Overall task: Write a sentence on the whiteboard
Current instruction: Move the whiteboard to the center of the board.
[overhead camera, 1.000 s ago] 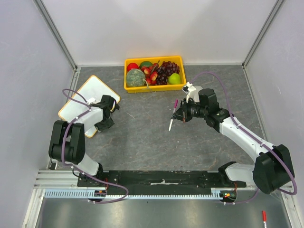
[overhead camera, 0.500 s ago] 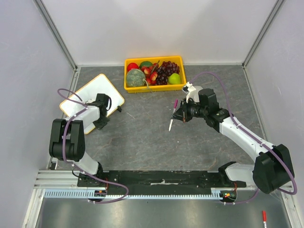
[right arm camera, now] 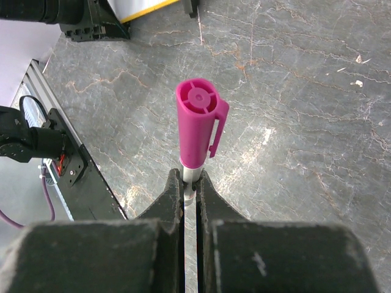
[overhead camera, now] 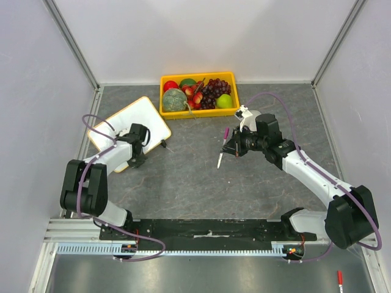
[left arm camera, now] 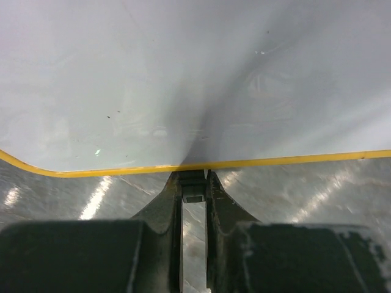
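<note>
The whiteboard (overhead camera: 125, 125) lies tilted on the grey table at the left, white with a yellow rim (left arm camera: 275, 161). Its face is blank; no sentence is in view. My left gripper (overhead camera: 135, 157) stands at the board's near-right edge. In the left wrist view this gripper (left arm camera: 193, 183) has its jaws drawn narrow on a small dark block right at the rim, so it is shut on the board. My right gripper (overhead camera: 236, 148) hovers at mid-table, shut on a marker (overhead camera: 222, 148). The marker's pink cap (right arm camera: 198, 125) sticks out past the right gripper (right arm camera: 190, 183).
A yellow fruit tray (overhead camera: 198, 115) holding melon, grapes and apples stands at the back centre, close to the board's far corner. A small dark piece (overhead camera: 164, 144) lies beside the board's right edge. A red marker (overhead camera: 339, 281) lies off the table at the bottom right.
The left jaws have closed on the board's rim. The board has slid right, toward the table's middle, with the left gripper. The right arm and marker have not moved.
</note>
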`<state>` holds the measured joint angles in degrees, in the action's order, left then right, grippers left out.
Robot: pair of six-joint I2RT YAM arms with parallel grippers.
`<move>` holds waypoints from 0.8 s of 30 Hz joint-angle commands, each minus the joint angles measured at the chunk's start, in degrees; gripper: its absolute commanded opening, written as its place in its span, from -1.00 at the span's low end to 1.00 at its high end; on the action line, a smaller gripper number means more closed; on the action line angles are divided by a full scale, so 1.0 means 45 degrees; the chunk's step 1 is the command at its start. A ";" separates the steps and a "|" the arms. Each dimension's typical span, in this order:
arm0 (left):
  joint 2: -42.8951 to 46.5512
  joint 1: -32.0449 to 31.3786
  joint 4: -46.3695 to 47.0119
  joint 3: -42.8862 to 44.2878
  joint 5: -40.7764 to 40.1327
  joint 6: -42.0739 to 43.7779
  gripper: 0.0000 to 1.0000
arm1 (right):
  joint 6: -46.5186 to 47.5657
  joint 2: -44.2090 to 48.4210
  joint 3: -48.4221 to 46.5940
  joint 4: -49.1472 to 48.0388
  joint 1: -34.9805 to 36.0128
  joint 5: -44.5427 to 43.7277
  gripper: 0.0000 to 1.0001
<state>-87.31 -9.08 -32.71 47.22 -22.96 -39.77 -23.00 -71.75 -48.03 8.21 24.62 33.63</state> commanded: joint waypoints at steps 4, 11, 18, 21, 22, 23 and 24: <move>0.0633 -0.2450 0.0101 0.0111 0.0552 -0.0165 -0.96 | -0.0181 0.0357 -0.0205 -0.0379 -0.0081 -0.0031 -1.00; -0.0557 -0.5010 -0.0406 0.1106 0.0142 -0.1376 -0.96 | -0.0532 0.0942 -0.0206 -0.0320 -0.0276 -0.0479 -1.00; -0.2432 -0.7295 -0.1363 0.2609 -0.0386 -0.2411 -0.96 | -0.0942 0.2074 -0.0108 -0.0125 -0.0900 -0.1690 -1.00; -0.2960 -0.8252 -0.1636 0.3099 -0.0425 -0.2840 -0.96 | -0.1040 0.2446 -0.0049 -0.0047 -0.1232 -0.2197 -1.00; -0.3097 -0.8507 -0.1696 0.3255 -0.0367 -0.2939 -0.96 | -0.1079 0.2563 -0.0049 0.0050 -0.1330 -0.2335 -1.00; -0.3234 -0.8896 -0.1716 0.3372 -0.0308 -0.3037 -0.96 | -0.1079 0.2661 -0.0049 0.0109 -0.1447 -0.2471 -1.00; -0.3274 -0.9171 -0.1774 0.3489 -0.0308 -0.3096 -0.96 | -0.1118 0.2701 -0.0049 0.0168 -0.1506 -0.2589 -1.00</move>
<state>-99.74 -44.62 -38.85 60.18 -26.15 -49.91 -26.98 -61.58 -48.03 8.58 19.22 26.06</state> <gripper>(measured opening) 0.158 0.034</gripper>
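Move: The left fingers already pinch the whiteboard's near edge, with the board's middle about 11 cm ahead of them and 3 cm to the left. The clear table middle that the board is taken to lies some 28 cm to the hand's right and 8 cm farther out. The fruit bin is roughly 29 cm ahead and 23 cm right, and a black tab on the board's edge about 7 cm ahead and 11 cm right. From the right hand, the table middle is about 7 cm left, 2 cm ahead and 17 cm below. Keeping its pinch on the near edge, the left hand drags the whiteboard to the right, low over the table, towards the table middle, travelling about 18 cm while the wrist turns some 25 degrees clockwise. Partway through, the right hand, still gripping the marker, begins to rise and draw off to its right, about 5 cm each way, going slightly forward as well. ##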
